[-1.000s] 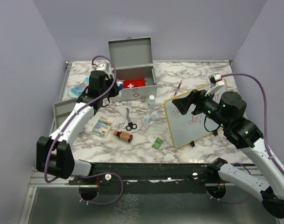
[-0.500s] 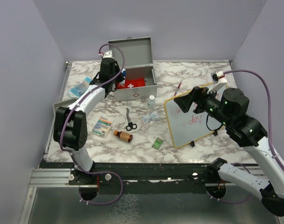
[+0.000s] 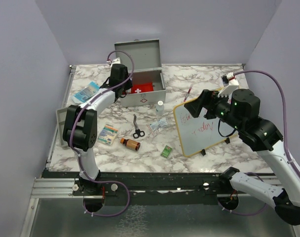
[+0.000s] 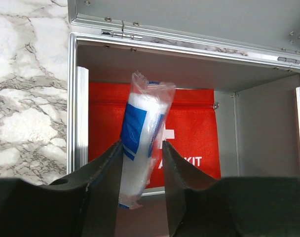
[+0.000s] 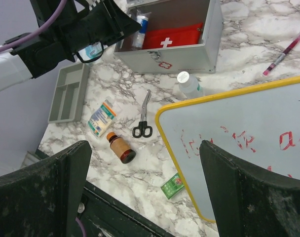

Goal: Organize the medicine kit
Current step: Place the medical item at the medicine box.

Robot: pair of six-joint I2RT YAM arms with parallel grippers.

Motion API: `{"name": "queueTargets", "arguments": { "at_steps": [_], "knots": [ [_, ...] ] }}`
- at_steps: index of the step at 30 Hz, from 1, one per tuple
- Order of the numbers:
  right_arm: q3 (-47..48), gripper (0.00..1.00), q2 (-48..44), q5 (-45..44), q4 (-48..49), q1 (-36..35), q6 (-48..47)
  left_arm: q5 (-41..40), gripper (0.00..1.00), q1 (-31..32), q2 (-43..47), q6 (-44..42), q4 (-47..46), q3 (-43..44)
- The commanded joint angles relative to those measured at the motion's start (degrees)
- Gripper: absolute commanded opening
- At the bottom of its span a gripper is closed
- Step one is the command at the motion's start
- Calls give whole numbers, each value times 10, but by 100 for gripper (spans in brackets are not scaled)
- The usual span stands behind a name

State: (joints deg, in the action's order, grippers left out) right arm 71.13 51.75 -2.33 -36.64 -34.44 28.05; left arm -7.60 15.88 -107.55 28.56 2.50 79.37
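Observation:
The medicine kit point(image 3: 146, 98) stands open at the back of the table, its lid point(image 3: 138, 54) raised. A red first-aid pouch point(image 4: 189, 133) lies inside it. My left gripper point(image 4: 142, 148) hangs over the kit's left half point(image 3: 124, 90). A blue-and-white wrapped bandage roll point(image 4: 140, 143) stands tilted between its parted jaws. The roll leans on the left finger, with a gap to the right finger lower down. My right gripper point(image 3: 197, 106) is wide open with nothing in it. It is high above the whiteboard's left edge and the loose items point(image 5: 145, 145).
Loose on the marble are scissors point(image 3: 136, 127), a brown bottle point(image 3: 131, 143), a blue-orange box point(image 3: 108, 134), a green packet point(image 3: 166, 151), a small white bottle point(image 3: 160, 107) and a sachet point(image 3: 159, 123). A whiteboard point(image 3: 204, 128) stands right, a red pen point(image 3: 189, 92) behind it. A grey divided tray point(image 3: 63, 116) sits left.
My left arm came lower over the kit's opening, carrying the bandage roll, and its jaws have widened. My right arm barely shifted.

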Motion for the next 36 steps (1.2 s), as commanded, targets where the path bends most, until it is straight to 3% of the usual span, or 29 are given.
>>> {"name": "queueTargets", "arguments": {
  "at_steps": [1, 9, 23, 31, 36],
  "knots": [
    [31, 96, 5, -16, -32, -1, 2, -16, 41, -1, 2, 0, 15, 43],
    [38, 96, 1, -20, -46, -1, 17, 40, 48, -1, 95, -5, 73, 12],
    [5, 96, -46, -25, -63, -1, 33, 15, 58, -4, 366, -3, 175, -223],
    [-27, 96, -54, -10, -37, -1, 36, -113, 61, -8, 465, 100, 263, -315],
    [-34, 96, -55, -10, -25, -1, 14, -97, 69, -8, 473, 180, 313, -336]
  ]
}}
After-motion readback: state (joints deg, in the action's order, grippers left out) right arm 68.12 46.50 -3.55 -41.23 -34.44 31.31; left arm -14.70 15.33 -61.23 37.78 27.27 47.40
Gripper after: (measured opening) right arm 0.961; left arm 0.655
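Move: The colourful packet lies some 25 cm back from the left hand, 12 cm to its left and 12 cm down. The bandage roll is between its already parting fingers, about 2 cm below; the medicine box's middle is about 7 cm right and 2 cm ahead. From the left hand, the scissors lie about 21 cm back and 4 cm right. The packet is roughly 39 cm left of the right hand, 2 cm ahead. Opening wider, the left hand rises off the bandage roll, swings some 22 cm back-left and down towards the packet. ##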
